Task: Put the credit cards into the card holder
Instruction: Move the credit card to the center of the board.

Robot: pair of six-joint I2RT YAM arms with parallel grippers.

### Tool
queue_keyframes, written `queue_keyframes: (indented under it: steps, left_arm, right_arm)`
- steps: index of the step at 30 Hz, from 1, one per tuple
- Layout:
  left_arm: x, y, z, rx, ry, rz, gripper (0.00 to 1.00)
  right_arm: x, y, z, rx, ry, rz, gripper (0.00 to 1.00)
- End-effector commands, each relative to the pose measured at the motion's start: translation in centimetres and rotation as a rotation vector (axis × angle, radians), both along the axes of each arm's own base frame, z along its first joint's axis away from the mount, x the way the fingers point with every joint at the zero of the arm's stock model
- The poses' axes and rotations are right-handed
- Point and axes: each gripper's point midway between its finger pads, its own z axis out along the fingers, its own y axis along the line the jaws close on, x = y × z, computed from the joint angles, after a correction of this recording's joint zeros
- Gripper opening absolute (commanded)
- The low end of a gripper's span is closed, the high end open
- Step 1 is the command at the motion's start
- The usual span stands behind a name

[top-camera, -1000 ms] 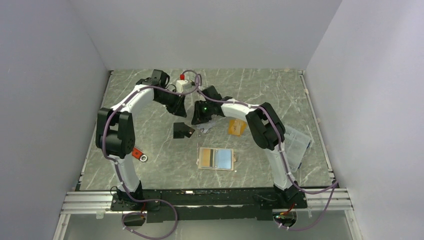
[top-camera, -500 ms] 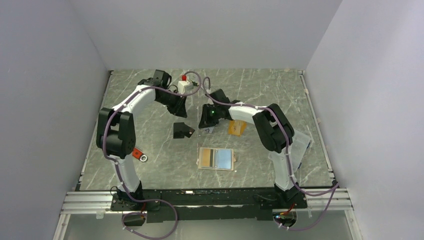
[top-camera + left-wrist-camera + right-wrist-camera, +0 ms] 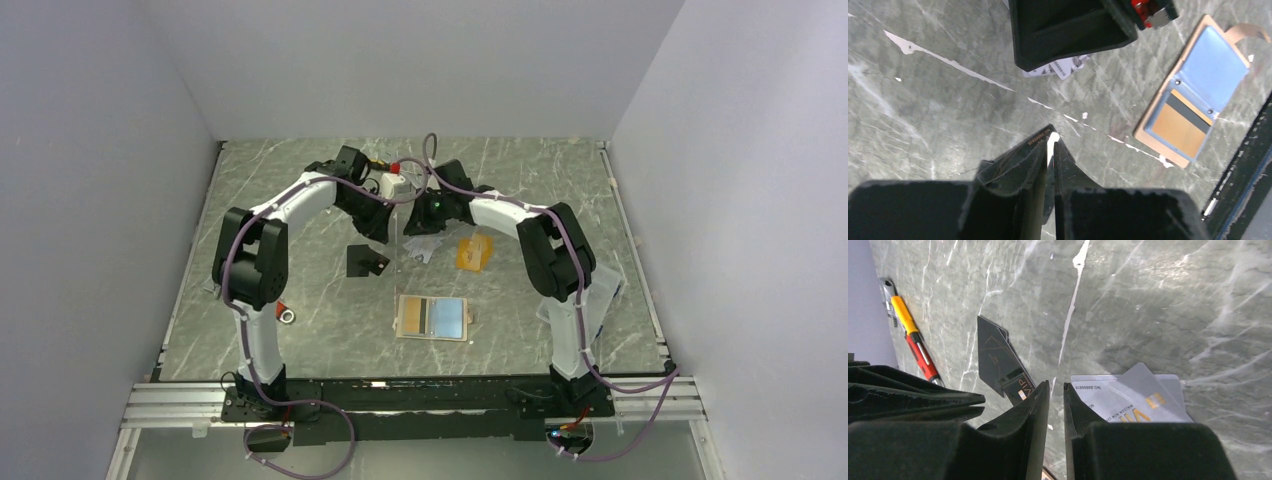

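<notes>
The card holder (image 3: 433, 317) lies open on the marble table, with blue and orange panels facing up. Overlapping black cards (image 3: 365, 260), two overlapping silver cards (image 3: 1133, 395) and an orange card (image 3: 473, 252) lie flat behind it. My left gripper (image 3: 1052, 135) hangs over the black cards' corner. Its jaws are closed to a hairline slit and hold nothing. My right gripper (image 3: 1055, 385) hovers between the black cards and the silver cards. A narrow gap between its fingers shows bare marble. The two grippers are close together.
A red and yellow adjustable wrench (image 3: 280, 308) lies at the left by the left arm. A clear plastic box (image 3: 590, 290) sits at the right beside the right arm. A white vein in the marble runs between the black and silver cards.
The right gripper has pulled back from over the silver cards toward the rear. The left arm has swung right toward the centre. The silver cards have shifted slightly to the right.
</notes>
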Motion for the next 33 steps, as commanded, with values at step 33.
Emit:
queue_keyframes:
  steps: [33]
  left_arm:
    - [1.6, -6.8, -5.1, 0.259, -0.277, -0.271, 0.12]
  right_arm:
    - [1.7, -6.4, 1.9, 0.183, 0.043, -0.138, 0.19]
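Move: The grey VIP cards lie about 9 cm to the left hand's right, 2 cm nearer the base and 8 cm below. From the right hand the same cards are roughly 4 cm right, 3 cm back and 5 cm down. Counted from the left hand, the black cards sit 5 cm left and 6 cm back, the orange cards 21 cm right and 4 cm back, and the open card holder 11 cm right and 20 cm back. Bring the left gripper rightwards about 7 cm and down 5, easing forward at first, to hang just over the near-left part of the grey VIP cards. Tilt it some 20 degrees so the nearly shut fingers point more steeply down. Meanwhile clear the right gripper out of the way, 7 cm to the right towards the orange cards and slightly lower, its fingers unchanged. ##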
